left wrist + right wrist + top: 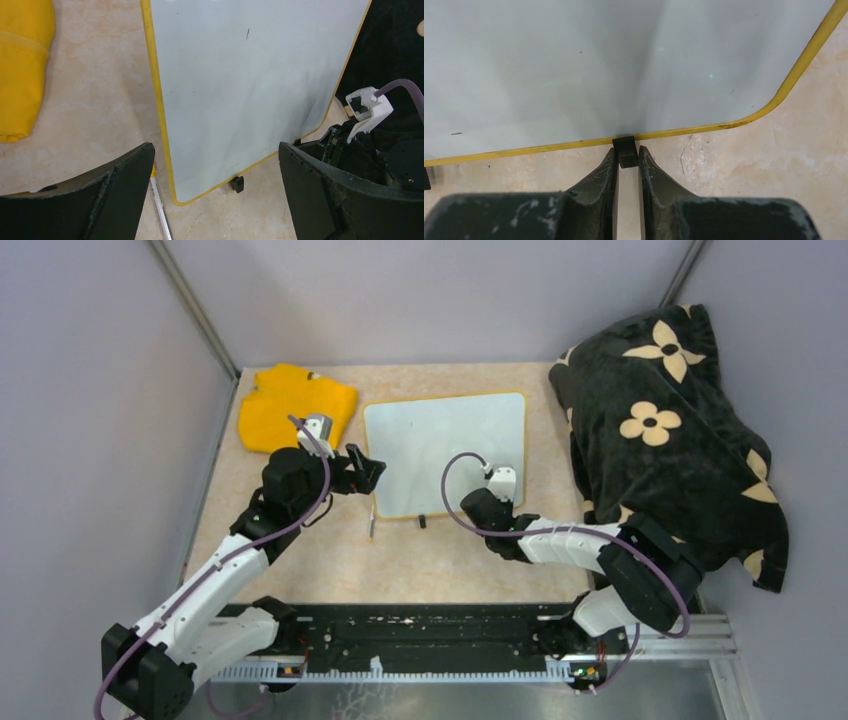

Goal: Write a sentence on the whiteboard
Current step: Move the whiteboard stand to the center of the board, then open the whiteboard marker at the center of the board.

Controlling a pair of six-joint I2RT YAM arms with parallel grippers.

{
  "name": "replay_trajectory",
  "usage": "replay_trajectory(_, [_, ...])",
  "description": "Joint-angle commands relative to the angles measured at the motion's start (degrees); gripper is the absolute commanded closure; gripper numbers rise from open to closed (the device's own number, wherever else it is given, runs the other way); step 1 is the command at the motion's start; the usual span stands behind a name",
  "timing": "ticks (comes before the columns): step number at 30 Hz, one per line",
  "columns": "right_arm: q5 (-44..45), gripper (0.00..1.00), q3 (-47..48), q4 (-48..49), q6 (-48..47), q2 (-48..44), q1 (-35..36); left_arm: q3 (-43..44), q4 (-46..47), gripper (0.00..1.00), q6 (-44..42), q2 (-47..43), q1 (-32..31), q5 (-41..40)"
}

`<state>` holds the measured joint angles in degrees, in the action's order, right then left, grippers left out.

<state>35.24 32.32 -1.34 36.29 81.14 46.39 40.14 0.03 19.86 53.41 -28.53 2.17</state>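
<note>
The whiteboard [445, 450] lies flat on the table, white with a thin yellow rim. Its face [250, 90] shows only a few small dark specks, and the sentence is not in view. My right gripper [627, 152] is at the board's near edge, shut on one small black foot [627, 145] of the board [574, 70]. From above, that gripper [480, 502] sits at the board's near right corner. My left gripper [365, 470] hovers over the board's near left corner, jaws wide open and holding nothing [215, 150].
A thin white marker [372, 520] lies on the table along the board's left edge [161, 205]. The second black foot [237, 183] sticks out near it. A yellow cloth [295, 405] lies at the back left. A black flowered blanket [670, 430] is heaped at the right.
</note>
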Motion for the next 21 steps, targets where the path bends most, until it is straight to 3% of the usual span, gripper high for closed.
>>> replay_trajectory(1, [2.99, 1.00, 2.98, -0.72, 4.18, 2.24, -0.09, -0.42, 2.01, 0.01, 0.36, 0.04, -0.26, 0.70])
replay_trajectory(8, [2.55, 1.00, 4.23, -0.37, 3.53, 3.03, -0.08, -0.51, 1.96, 0.01, 0.18, -0.39, -0.27, 0.29])
replay_trajectory(14, [0.10, 0.59, 1.17, 2.56, 0.77, -2.07, -0.07, -0.49, 1.91, 0.01, 0.11, -0.58, -0.29, 0.02])
replay_trajectory(17, [-1.21, 0.47, 0.08, 2.95, -0.69, -5.00, 0.09, -0.46, 1.84, 0.01, 0.07, -0.52, -0.29, -0.34])
replay_trajectory(21, [-5.64, 0.39, -1.65, 3.92, -3.39, -9.94, 0.38, -0.38, 1.54, 0.01, -0.21, -0.58, -0.23, -1.21])
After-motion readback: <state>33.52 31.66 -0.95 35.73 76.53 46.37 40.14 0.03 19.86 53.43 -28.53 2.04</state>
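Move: The right fingers are already closed on the whiteboard's right clip, a black block on the near edge, right at the hand point. The left clip is about 12 cm to the left and 1 cm nearer; the whiteboard's middle is some 12 cm ahead and 6 cm left. The marker lies roughly 21 cm left, about level. From the left hand, the right clip is some 20 cm right, 5 cm back and 21 cm below. Forward by barely 1 cm and a touch to the left goes the right hand, still pinching the right clip and nudging the whiteboard outward. The fingers then spread to more than half open, letting go of the clip, and the hand lifts about 2 cm off it while easing back under 1 cm. ##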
